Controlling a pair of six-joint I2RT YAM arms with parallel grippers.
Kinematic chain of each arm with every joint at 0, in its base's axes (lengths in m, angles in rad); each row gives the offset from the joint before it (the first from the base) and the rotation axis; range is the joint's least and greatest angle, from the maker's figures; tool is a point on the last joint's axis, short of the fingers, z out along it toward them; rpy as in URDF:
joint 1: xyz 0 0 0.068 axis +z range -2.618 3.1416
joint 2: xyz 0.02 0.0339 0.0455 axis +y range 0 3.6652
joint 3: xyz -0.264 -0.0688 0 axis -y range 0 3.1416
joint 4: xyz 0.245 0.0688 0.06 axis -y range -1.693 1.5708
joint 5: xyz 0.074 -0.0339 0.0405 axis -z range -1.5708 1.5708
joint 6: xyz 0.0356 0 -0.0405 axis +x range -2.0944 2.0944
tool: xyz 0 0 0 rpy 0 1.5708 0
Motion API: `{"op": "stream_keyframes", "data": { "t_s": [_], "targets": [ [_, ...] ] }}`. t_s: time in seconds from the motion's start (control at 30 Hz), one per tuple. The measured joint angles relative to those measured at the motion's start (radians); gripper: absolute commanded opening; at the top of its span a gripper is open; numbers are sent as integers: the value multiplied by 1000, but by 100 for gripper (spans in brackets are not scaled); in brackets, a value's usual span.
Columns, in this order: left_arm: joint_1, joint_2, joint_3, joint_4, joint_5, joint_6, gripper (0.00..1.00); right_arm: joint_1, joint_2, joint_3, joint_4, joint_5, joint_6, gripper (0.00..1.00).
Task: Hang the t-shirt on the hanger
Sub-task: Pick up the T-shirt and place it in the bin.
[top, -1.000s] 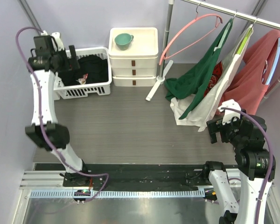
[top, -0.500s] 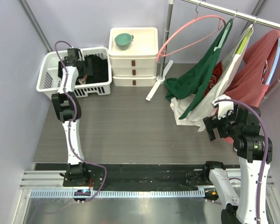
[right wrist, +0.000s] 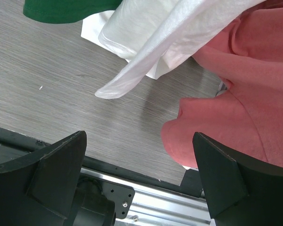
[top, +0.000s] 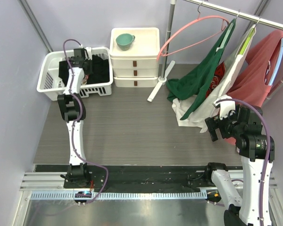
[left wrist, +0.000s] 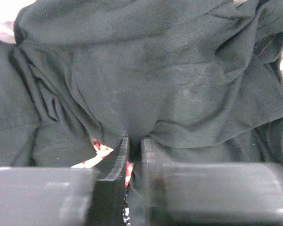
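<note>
The black t-shirt (top: 98,68) lies crumpled in a white laundry basket (top: 47,79) at the back left. My left gripper (top: 79,61) reaches down into the basket. In the left wrist view its jaws (left wrist: 134,141) stand close together, pinching a fold of the t-shirt (left wrist: 170,84). The pink hanger (top: 193,29) hangs empty by its hook from the rail (top: 245,16) at the back right. My right gripper (top: 216,128) hovers open at the right over the floor (right wrist: 139,136), holding nothing, near the hanging garments.
A white drawer unit (top: 134,66) with a teal cup (top: 125,41) stands beside the basket. A dark green garment (top: 203,75), a white one (top: 212,106) and a salmon-red one (top: 254,77) hang from the rail. A red-and-white print shows on the t-shirt.
My left arm swung from outside the basket down into it, and its jaws went from wide open to closed on the black fabric. The right gripper shifted slightly.
</note>
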Motion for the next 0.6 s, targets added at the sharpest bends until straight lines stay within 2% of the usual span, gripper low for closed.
{"op": "stream_keyframes", "data": {
  "t_s": [0.3,0.43,0.6],
  "targets": [
    [11,-68,-27,21,55,-49,0,0,-3,1,-1,0,-11,100],
    [14,-198,-47,35,54,-93,0,0,-12,16,-2,-7,-11,100],
    [11,-467,-52,76,82,-139,0,0,-38,40,-5,-31,-11,100]
  ]
}}
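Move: Inside the white basket, the black t-shirt lies bunched right at the left fingertips, its middle about 2 cm below and roughly 1 cm back and to the left of the hand. The white basket's middle is some 6 cm left, level front to back and 3 cm lower; the drawer cabinet stands about 27 cm right and 5 cm farther out, some 4 cm higher. From the right hand, the t-shirt is roughly 45 cm ahead, 65 cm left and 18 cm below. Closing the last part of the way, the left fingers pinch a fold of the black t-shirt, then after barely a pause the hand hauls it up out of the white basket, slowly at first and then fast, by nearly 30 cm. Near the top it draws back about 5 cm while the wrist tips the fingers upward by some 30 degrees. ##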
